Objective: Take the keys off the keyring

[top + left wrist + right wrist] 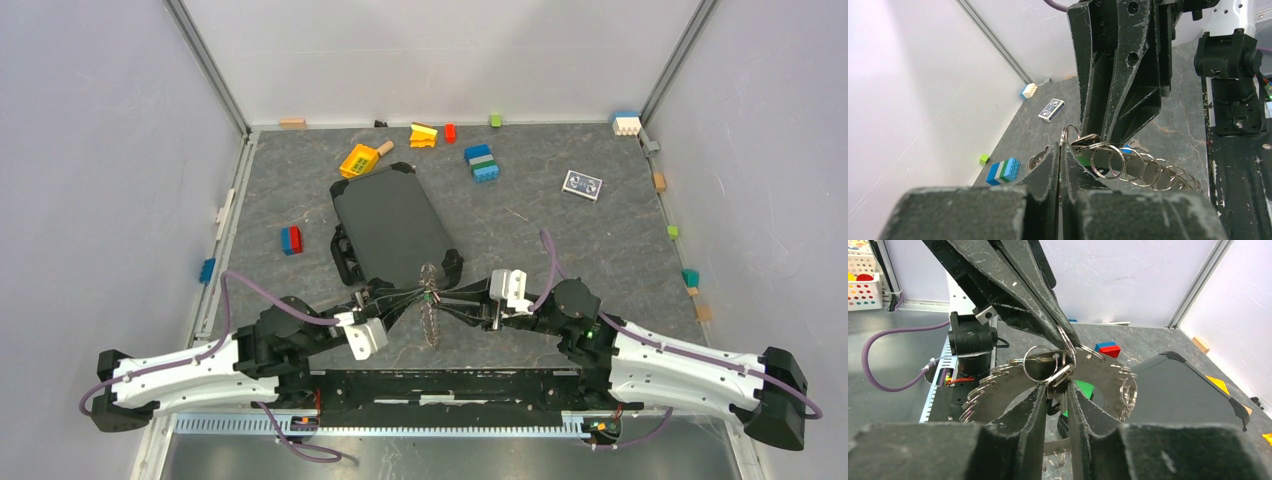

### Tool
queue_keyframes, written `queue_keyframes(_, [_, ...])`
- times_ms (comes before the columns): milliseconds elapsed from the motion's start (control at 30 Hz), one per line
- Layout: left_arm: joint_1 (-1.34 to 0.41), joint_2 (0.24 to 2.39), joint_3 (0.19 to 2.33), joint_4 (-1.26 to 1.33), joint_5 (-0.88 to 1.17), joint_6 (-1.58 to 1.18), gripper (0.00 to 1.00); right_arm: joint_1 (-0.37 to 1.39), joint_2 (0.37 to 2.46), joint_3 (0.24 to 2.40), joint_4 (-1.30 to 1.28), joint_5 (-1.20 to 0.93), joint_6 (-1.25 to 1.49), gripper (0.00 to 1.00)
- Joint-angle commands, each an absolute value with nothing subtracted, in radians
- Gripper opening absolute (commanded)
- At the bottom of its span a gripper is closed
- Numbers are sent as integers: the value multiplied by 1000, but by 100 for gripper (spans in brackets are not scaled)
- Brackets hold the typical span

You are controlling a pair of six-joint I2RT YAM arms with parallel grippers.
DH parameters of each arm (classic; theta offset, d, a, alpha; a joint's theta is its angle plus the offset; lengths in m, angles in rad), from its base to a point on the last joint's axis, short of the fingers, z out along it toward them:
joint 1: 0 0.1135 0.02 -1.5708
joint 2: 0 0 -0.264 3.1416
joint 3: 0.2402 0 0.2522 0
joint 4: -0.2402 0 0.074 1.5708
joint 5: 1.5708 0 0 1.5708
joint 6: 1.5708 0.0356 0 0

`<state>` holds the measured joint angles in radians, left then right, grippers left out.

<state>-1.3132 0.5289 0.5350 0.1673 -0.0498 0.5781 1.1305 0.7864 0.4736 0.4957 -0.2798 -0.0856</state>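
The keyring (431, 318) hangs on edge between my two grippers, just in front of the arm bases. It is a flat metal ring (998, 390) crowded with small split rings (1128, 165), and it carries a green tag (1083, 389). My left gripper (425, 297) is shut on its upper rim, jaws pressed together (1062, 150). My right gripper (441, 300) faces it from the other side. Its fingers stand narrow around a grey key (1060, 377) hanging from the ring, midway point (1058, 390). A blue-headed key (1128, 148) shows behind the split rings.
A black case (390, 225) lies just beyond the grippers. Toy bricks are scattered farther back: blue-green (482, 164), red-blue (291, 239), yellow (358, 160). A small card (582, 184) lies back right. The black base rail (450, 385) runs below the grippers.
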Motion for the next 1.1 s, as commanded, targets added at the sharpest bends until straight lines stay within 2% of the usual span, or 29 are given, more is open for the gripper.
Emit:
queue_keyframes(0, [-1316, 505, 537, 259, -40, 541, 2, 1133, 764, 455, 540, -246, -87, 23])
queue_keyframes(133, [-1315, 490, 522, 275, -41, 537, 2, 1132, 746, 442, 539, -227, -98, 9])
queue_keyframes(300, [-1315, 479, 503, 297, -28, 532, 2, 1132, 741, 444, 534, -225, -107, 0])
queue_keyframes(1067, [-1316, 489, 466, 390, 30, 516, 2, 1132, 827, 511, 442, -261, -137, 0])
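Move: The small split ring with its metal tab, part of the keyring, lies right at the right hand's half-open fingertips, about 1 cm to their left, and roughly 2 cm to the right of the shut left fingers that already pinch the neighbouring ring. The keyring's big notched disc hangs below, its middle about 2 cm left of the right hand and 6 cm lower. The grey case lies some 25 cm ahead of the right hand, 10 cm left and 26 cm below. The right fingers close from about a third open and pinch the tab at the small ring, easing under 1 cm to the right, away from the left fingertips, while the left hand keeps its ring pinched. With both grips shut, the right hand then sinks about 2 cm with a slight forward drift and comes back left, while the left hand sinks and draws back about 1 cm, so that the tips stay close together over the disc. ##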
